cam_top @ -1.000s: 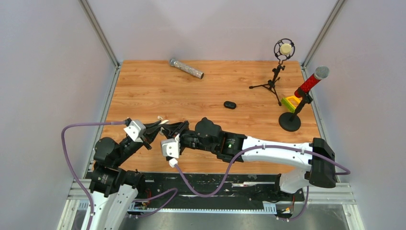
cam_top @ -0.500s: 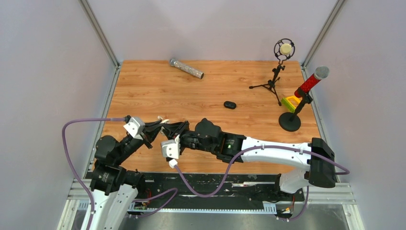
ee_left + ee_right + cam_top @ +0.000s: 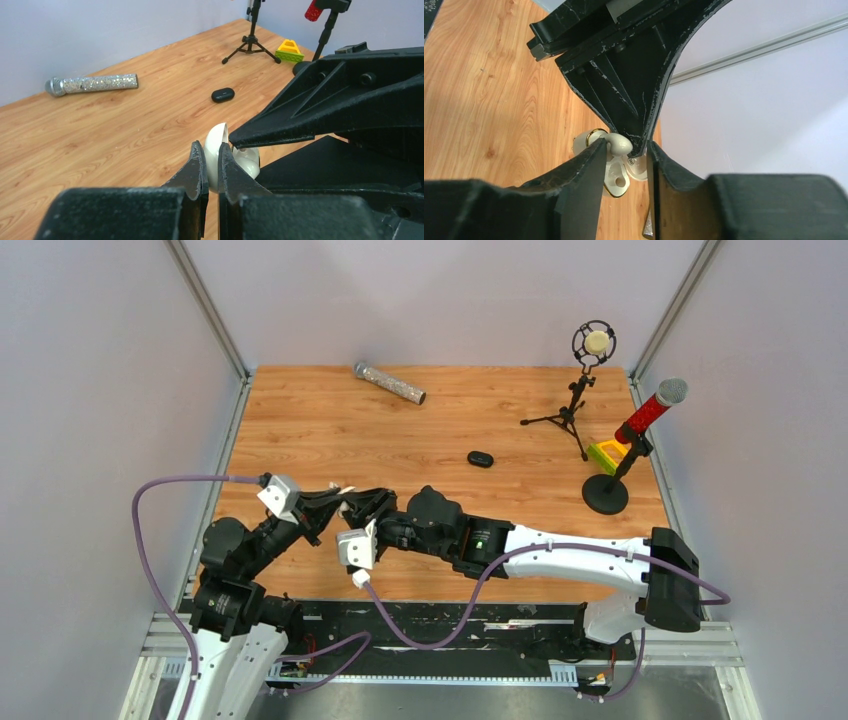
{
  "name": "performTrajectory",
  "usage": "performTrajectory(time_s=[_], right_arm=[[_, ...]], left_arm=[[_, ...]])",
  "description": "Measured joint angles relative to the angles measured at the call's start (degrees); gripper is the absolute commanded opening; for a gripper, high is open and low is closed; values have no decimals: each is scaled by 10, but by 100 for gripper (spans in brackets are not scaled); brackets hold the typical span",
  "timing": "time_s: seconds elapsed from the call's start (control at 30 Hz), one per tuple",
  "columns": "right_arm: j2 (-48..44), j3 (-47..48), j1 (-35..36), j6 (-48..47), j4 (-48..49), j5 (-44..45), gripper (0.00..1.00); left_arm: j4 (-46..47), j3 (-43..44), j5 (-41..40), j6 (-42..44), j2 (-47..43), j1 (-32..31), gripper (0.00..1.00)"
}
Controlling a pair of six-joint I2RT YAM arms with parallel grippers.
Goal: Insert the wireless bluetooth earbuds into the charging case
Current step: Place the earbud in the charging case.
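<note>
My left gripper (image 3: 212,167) is shut on the lid of the open white charging case (image 3: 216,150) and holds it above the table at the near left. In the right wrist view the case (image 3: 616,182) shows a gold rim and an empty socket. The whitish earbud (image 3: 620,145) sits over the case, against one finger of my right gripper (image 3: 626,150). The other finger stands apart from it, with the left gripper's tip in the gap. The black roundish earbud (image 3: 480,458) case lies alone mid-table and also shows in the left wrist view (image 3: 222,94). In the top view both grippers (image 3: 335,500) (image 3: 362,503) meet tip to tip.
A glittery silver microphone (image 3: 390,383) lies at the far edge. A small tripod microphone (image 3: 578,390) and a red microphone on a round base (image 3: 625,455) stand at the right, beside a yellow-green block (image 3: 603,453). Walls close in on three sides.
My left wrist has shifted slightly away from me and its cable has risen. The right arm, the case and the black earbud case stay where they were.
</note>
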Motion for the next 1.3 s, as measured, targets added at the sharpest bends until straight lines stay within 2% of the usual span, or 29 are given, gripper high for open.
performTrajectory(time_s=[0.13,1.07,1.3], right_arm=[[0,2,0,5,-4,-3,48],[-4,25,-7,38,-55,-19,64],[-9,35,-7,45,-83,-25,73]], left_arm=[[-4,0,3,3,0,0,0],[-27,0,13,14,0,-2,0],[-31,0,9,15,0,-3,0]])
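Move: The open white charging case is about 3 cm left of the right hand, 1 cm ahead and 1 cm lower; the earbud is right at that hand's fingertips, 1 cm to the left. From the left hand, which pinches the lid, the case lies some 2 cm to the right, level front to back and 1 cm lower. The black case lies on the table, roughly 20 cm ahead of the left hand, 26 cm to its right and 28 cm below. The earbud comes free of the right fingertips at the case's socket as the already loosening gripper spreads from about a third to over two-thirds open. The right hand otherwise nearly stays put, rolling some 5 degrees about its fingers and easing under 1 cm back and to the right, while the left hand keeps its pinch on the lid and sinks about 1 cm. ##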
